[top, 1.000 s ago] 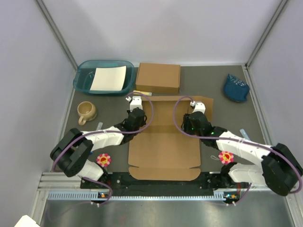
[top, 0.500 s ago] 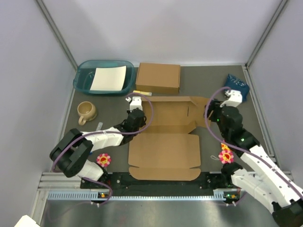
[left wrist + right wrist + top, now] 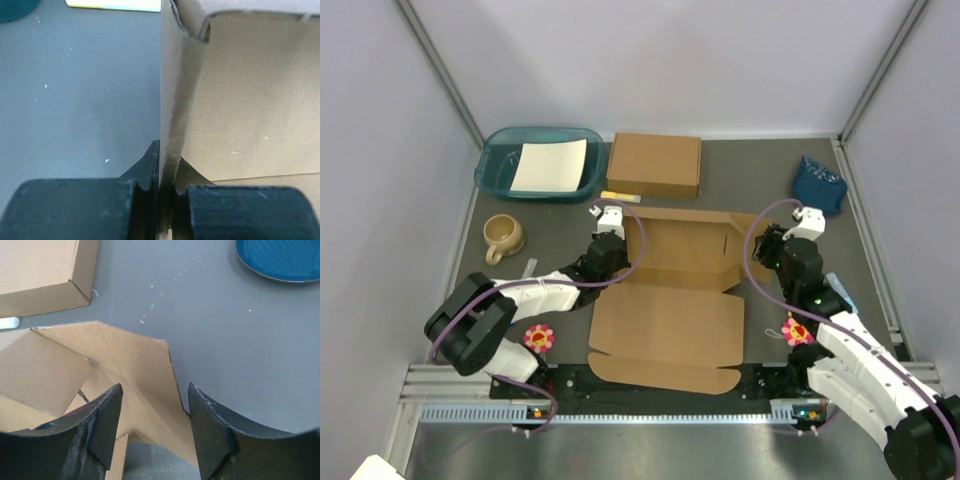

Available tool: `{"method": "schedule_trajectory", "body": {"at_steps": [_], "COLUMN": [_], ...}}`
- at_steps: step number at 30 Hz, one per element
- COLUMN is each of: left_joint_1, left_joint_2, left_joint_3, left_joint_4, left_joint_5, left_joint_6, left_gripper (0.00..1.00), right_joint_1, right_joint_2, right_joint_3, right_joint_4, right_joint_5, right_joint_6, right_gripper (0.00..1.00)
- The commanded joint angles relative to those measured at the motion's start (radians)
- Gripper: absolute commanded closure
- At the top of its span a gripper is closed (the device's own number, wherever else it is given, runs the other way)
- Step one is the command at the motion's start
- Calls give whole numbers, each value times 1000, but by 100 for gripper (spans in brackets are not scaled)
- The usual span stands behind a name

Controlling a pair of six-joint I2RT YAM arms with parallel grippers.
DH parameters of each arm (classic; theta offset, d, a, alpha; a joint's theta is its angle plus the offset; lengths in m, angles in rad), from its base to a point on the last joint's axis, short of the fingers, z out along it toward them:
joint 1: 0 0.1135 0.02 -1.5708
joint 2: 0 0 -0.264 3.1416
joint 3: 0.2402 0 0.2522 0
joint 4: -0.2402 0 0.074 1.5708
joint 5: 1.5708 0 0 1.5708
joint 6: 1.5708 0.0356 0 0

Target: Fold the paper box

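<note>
The paper box (image 3: pixel 665 322) is a brown die-cut sheet lying open in the middle of the table, with its back panel (image 3: pixel 685 248) tilted up. My left gripper (image 3: pixel 618 238) is shut on the box's left side flap (image 3: pixel 175 90), which stands on edge between the jaws (image 3: pixel 167 172). My right gripper (image 3: pixel 768 246) is open at the box's back right corner. In the right wrist view the corner flap (image 3: pixel 145 370) lies below and between the spread fingers (image 3: pixel 107 420), and nothing is gripped.
A teal tray (image 3: pixel 500 170) holding a white sheet stands at the back left, with a closed brown box (image 3: pixel 654 165) beside it. A tan mug (image 3: pixel 504 236) sits left of the left arm. A blue object (image 3: pixel 818 185) lies at the back right. A yellow strip (image 3: pixel 620 197) lies behind the flap.
My right arm left the box's back panel, swung out to the right and came back to the right corner with its jaws wider. The left gripper kept its hold.
</note>
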Motion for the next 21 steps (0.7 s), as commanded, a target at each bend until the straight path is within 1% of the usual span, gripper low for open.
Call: {"method": "schedule_trajectory", "body": {"at_steps": [1, 2, 3, 6, 10, 15, 19, 21], "left_joint_1": [-5, -6, -5, -5, -6, -9, -15, -16], "left_joint_2": [6, 4, 3, -3, -8, 3, 9, 14], "left_joint_3": [-20, -17, -16, -9, -9, -3, 3, 6], "left_joint_4": [-3, -5, -6, -16, -23, -23, -25, -25], "left_joint_5": [47, 47, 47, 42, 27, 13, -10, -15], "left_joint_6": [-1, -1, 2, -1, -4, -14, -13, -13], "left_gripper": [100, 100, 100, 100, 100, 100, 100, 100], "right_joint_1": [-13, -13, -13, -13, -13, -12, -12, -9], "right_joint_2": [45, 48, 48, 24, -13, -41, -44, -47], "right_joint_3": [26, 28, 28, 24, 34, 54, 73, 76], "right_joint_4": [110, 101, 99, 82, 36, -24, -60, -65], "right_joint_5": [-36, -42, -48, -71, -115, -197, -293, -315], "right_joint_6": [-9, -12, -10, -12, -4, 74, 143, 177], "right_gripper": [50, 55, 63, 72, 76, 83, 84, 84]}}
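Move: The paper box's right side flap leans out between the right hand's open fingers, its middle about 1 cm ahead, 2 cm left and 2 cm below. From that hand the brown carton lies some 21 cm ahead and 23 cm left, the blue pouch 17 cm ahead and 14 cm right, both about 13 cm lower. For the left hand, the flap is about 28 cm right, 3 cm ahead and 3 cm higher. Right fingers close, pinching the side flap, and draw it about 3.5 cm left while turning some 10 degrees counter-clockwise. ##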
